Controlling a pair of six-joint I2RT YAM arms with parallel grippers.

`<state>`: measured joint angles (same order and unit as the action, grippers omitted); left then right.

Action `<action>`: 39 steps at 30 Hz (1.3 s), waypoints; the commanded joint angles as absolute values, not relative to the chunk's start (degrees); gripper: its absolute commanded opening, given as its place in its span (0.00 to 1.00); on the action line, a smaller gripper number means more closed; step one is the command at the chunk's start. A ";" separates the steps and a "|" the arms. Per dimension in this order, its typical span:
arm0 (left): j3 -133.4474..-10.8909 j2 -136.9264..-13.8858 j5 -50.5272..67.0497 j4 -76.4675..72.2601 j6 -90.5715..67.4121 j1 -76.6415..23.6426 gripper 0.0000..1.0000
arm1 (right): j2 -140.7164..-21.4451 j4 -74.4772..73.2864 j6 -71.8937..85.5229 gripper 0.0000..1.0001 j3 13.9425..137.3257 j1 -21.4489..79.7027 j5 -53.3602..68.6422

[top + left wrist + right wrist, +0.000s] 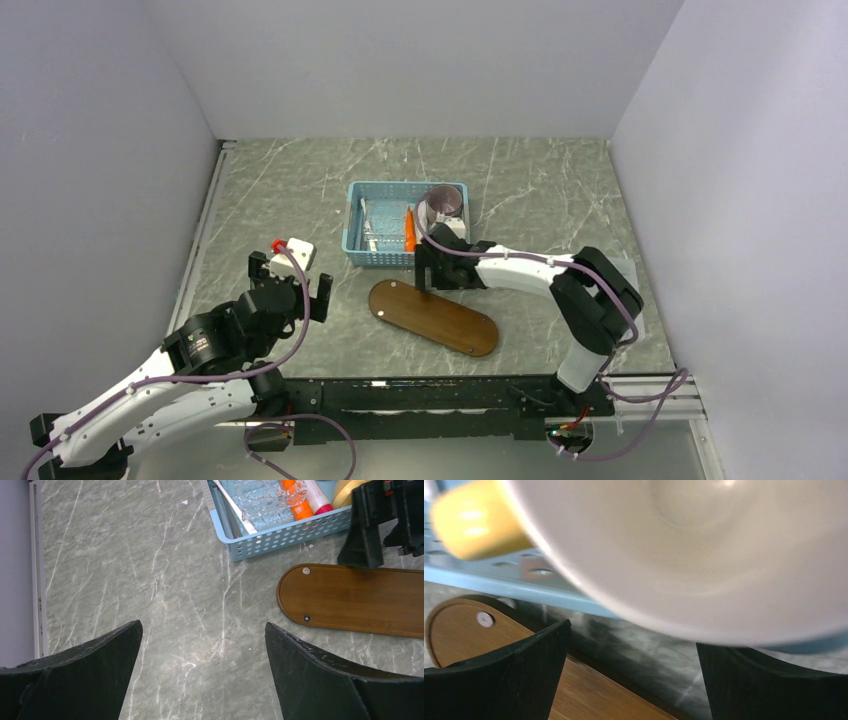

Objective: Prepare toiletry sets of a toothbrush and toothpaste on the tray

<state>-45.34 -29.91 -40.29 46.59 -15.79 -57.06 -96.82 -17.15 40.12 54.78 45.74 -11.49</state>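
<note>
The dark-brown oval tray [433, 316] lies bare on the table in front of the light-blue basket [352, 240]. In the basket lie a thin white toothbrush [235, 507] and the orange toothpaste [294, 506], which shows in the top view too [410, 231]. My right gripper [426, 276] hangs open, holding nothing, between the basket's front wall and the tray's left end [459, 630]; in its own view the open gripper [633, 635] is over the tray's edge. My left gripper [202, 625] is open over bare table, left of the tray [360, 602].
A translucent cup [443, 203] stands in the basket's right corner. The cup, with a separate yellow object behind it, fills the right wrist view, close above the fingers. A white tube with a red band [318, 497] lies beside the toothpaste.
</note>
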 commanded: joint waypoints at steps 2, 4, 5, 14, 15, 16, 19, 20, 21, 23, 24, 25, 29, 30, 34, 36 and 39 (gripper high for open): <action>-46.32 -30.19 -39.82 45.30 -15.82 -56.78 0.99 | -101.06 -18.63 40.81 0.96 60.47 48.47 -11.25; -46.27 -30.16 -39.79 45.33 -15.79 -56.78 0.99 | -102.25 -18.91 40.49 0.96 62.03 49.53 -10.95; -46.27 -30.07 -39.84 45.32 -15.84 -56.78 0.99 | -102.72 -19.02 40.23 0.96 62.74 50.08 -10.76; -46.49 -29.47 -40.72 45.81 -16.17 -56.79 0.99 | -105.21 -19.62 39.77 0.95 65.65 54.56 -10.04; -46.49 -29.39 -40.88 45.91 -16.29 -56.78 0.99 | -105.14 -19.46 39.72 0.95 65.66 54.98 -9.90; -46.55 -29.29 -41.12 46.05 -16.41 -56.78 0.99 | -105.00 -19.36 39.73 0.95 65.73 55.34 -9.71; -46.66 -29.19 -41.60 46.44 -16.89 -56.78 0.99 | -104.18 -20.11 39.79 0.95 66.37 56.21 -10.55; -46.65 -29.16 -41.62 46.34 -16.84 -56.78 0.99 | -103.66 -20.32 39.83 0.95 66.49 56.34 -11.10; -46.71 -29.10 -41.61 46.37 -16.98 -56.78 0.99 | -102.98 -20.49 39.82 0.95 66.57 56.35 -11.48; -46.85 -29.33 -41.71 46.63 -17.35 -56.79 0.99 | -101.73 -21.57 39.54 0.95 67.18 56.29 -12.81; -47.00 -29.47 -41.72 46.79 -17.44 -56.78 0.99 | -100.86 -22.59 39.32 0.95 67.83 56.29 -13.93; -47.04 -29.63 -41.88 46.84 -17.65 -56.80 0.99 | -100.00 -23.74 39.18 0.95 68.26 56.33 -15.01; -48.18 -30.51 -39.99 46.85 -18.84 -56.78 0.99 | -94.27 -28.33 38.59 0.96 68.32 56.28 -20.30; -48.76 -31.20 -39.63 47.30 -19.54 -56.83 0.99 | -92.45 -29.29 38.49 0.96 67.85 56.31 -21.39; -51.84 -34.04 -39.24 50.57 -24.34 -56.84 0.99 | -83.73 -33.02 38.94 0.96 63.65 56.24 -24.99; -51.99 -34.82 -37.58 51.04 -27.03 -56.78 0.99 | -79.89 -34.91 40.15 0.96 60.89 56.11 -26.23; -50.65 -35.47 -34.75 50.77 -30.21 -56.81 0.99 | -74.67 -37.66 42.29 0.96 56.63 56.11 -26.60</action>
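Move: The wooden tray lies slantwise under the right hand. Its middle is about 7 cm back and 2 cm to the hand's left, with its far edge against the left finger. Ahead, the yellow mug stands some 9 cm out and about 1 cm to the right; the blue basket's middle is 13 cm out and 8 cm left, the orange tube 12 cm out and 7 cm left. From the left hand, the tray is about 23 cm right, 2 cm ahead and 21 cm below. With the left finger of the open right hand on the tray's far edge, push the tray's left end round towards the base, sweeping about 7.5 cm left at constant low height while curving 3 cm back. Then come free, rising about 12 cm and swinging back some 6 cm to the right, the fingers tipping up to point more forward and still wide open. ##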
